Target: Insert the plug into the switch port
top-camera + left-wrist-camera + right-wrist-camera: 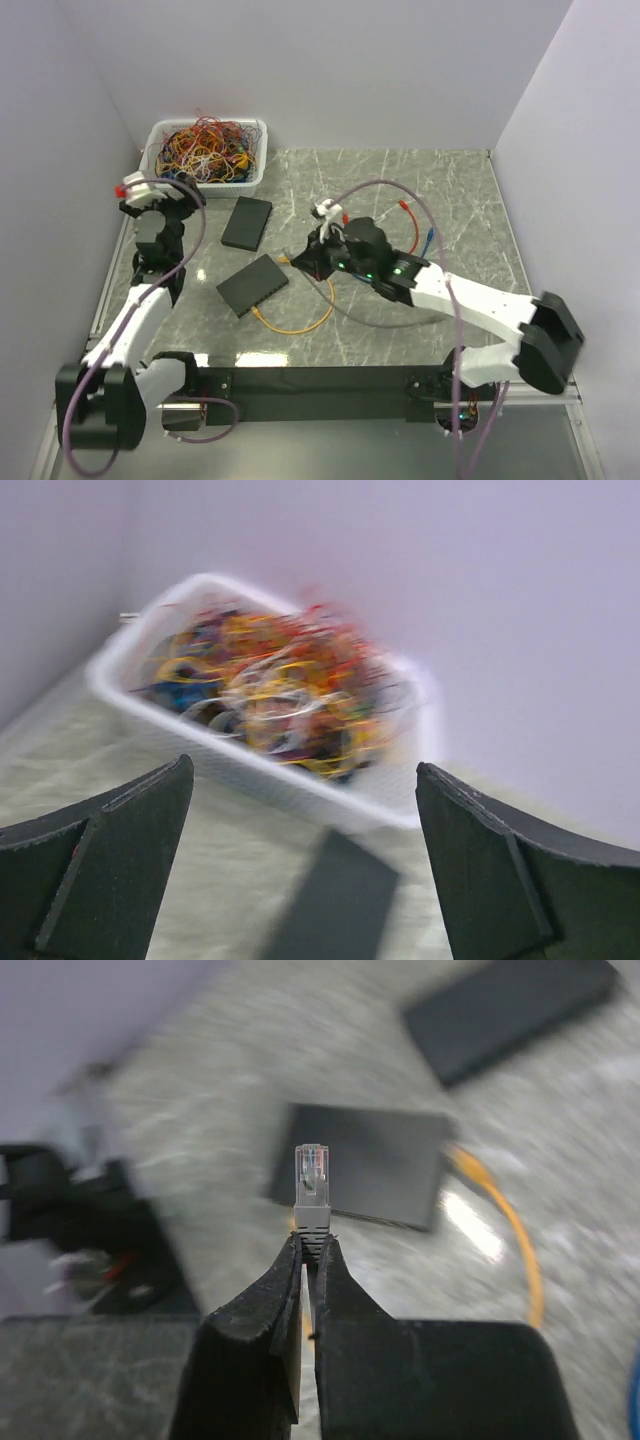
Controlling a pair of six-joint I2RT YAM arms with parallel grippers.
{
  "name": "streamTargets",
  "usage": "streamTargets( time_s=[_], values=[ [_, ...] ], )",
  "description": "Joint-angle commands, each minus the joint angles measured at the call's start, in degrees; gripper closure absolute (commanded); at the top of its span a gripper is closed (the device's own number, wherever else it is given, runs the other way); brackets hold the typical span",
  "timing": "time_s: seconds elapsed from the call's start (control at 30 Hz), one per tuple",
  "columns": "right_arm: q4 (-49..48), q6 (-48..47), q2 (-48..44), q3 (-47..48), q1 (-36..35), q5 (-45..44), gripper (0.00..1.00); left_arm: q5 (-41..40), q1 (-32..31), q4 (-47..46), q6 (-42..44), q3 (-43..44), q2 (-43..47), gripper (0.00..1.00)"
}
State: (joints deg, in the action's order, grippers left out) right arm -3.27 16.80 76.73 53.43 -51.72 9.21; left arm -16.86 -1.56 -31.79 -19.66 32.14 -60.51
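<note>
A clear plug (pixel 312 1178) with a grey boot sticks up from the tips of my right gripper (pixel 312 1245), which is shut on the boot. Behind the plug lies a black switch (pixel 362 1165), apart from it; its ports are not visible. In the top view this switch (pixel 252 285) lies left of my right gripper (pixel 306 260). A second black switch (pixel 245 222) lies farther back. My left gripper (pixel 305 810) is open and holds nothing. It hangs left of that far switch (pixel 330 900), facing the bin.
A white bin (pixel 258 135) full of tangled coloured cables stands at the back left, blurred in the left wrist view (pixel 130 640). A yellow cable (pixel 300 322) loops on the marble table in front of the near switch. Red and blue cable ends (pixel 425 238) lie right of centre.
</note>
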Motion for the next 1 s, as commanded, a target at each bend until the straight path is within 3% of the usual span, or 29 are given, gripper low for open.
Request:
streamTargets(
  time_s=[0.0, 0.03, 0.1, 0.17, 0.4, 0.57, 0.7, 0.73, 0.8, 0.97],
  values=[
    [-11.05, -2.29, -6.13, -4.38, -1.35, 14.94, 1.00, 6.85, 0.24, 12.88, -17.24, 1.44, 4.42, 0.01],
    [-11.67, -2.64, -7.20, -5.34, -1.71, 16.35, 1.00, 8.84, 0.77, 15.07, -19.34, 0.39, 5.22, 0.01],
    [-12.02, -3.09, -9.48, -5.97, -2.50, 19.78, 1.00, 24.80, 1.39, 10.90, -17.70, -2.16, 8.38, 0.01],
    [-12.81, -2.91, -10.80, -7.28, -2.68, 22.33, 1.00, 31.07, 0.86, 11.30, -18.82, -3.49, 12.67, 0.01],
    [-16.51, -1.07, -13.18, -10.36, -3.21, 26.39, 1.00, 35.05, -2.38, 20.87, -22.18, -7.97, 29.63, 0.01],
    [-18.44, 0.25, -13.10, -11.07, -3.21, 25.87, 1.00, 28.39, -10.03, 29.40, -21.74, -7.71, 37.21, 0.01],
    [-13.97, 0.95, -9.34, -8.88, -3.21, 13.32, 1.00, 20.14, -12.24, 41.23, -22.70, -4.03, 35.12, 0.03],
    [-12.13, 1.48, -8.27, -7.74, -3.29, 10.59, 1.00, 12.28, -12.24, 43.46, -23.40, -3.58, 34.24, 0.02],
    [-10.63, 2.45, -4.93, -6.50, -3.64, 4.43, 1.00, 5.82, -12.24, 46.98, -26.39, -3.40, 30.64, 0.01],
    [-1.84, 1.49, 3.06, -2.46, -8.12, -6.74, 1.00, 4.47, -12.24, 39.80, -25.61, -4.90, 20.55, 0.01]
  ],
)
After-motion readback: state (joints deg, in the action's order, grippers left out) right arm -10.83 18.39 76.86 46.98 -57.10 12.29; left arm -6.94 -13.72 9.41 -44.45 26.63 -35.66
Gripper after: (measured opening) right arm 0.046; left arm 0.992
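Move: The switch lies about 5 cm ahead of the right hand, which already holds the grey cable's plug, some 12 cm to its left and 18 below. From that hand, the second black box is 21 cm ahead and 15 left, and the orange cable's far plug 12 ahead and 5 left, both at table level. From the open left hand, the switch is roughly 9 cm back, 18 right and 24 below; the second box is 6 ahead, 15 right. Left hand swings back-right about 14 cm, then down towards the switch; right, keeping the plug, draws back 11, then forward-down. ##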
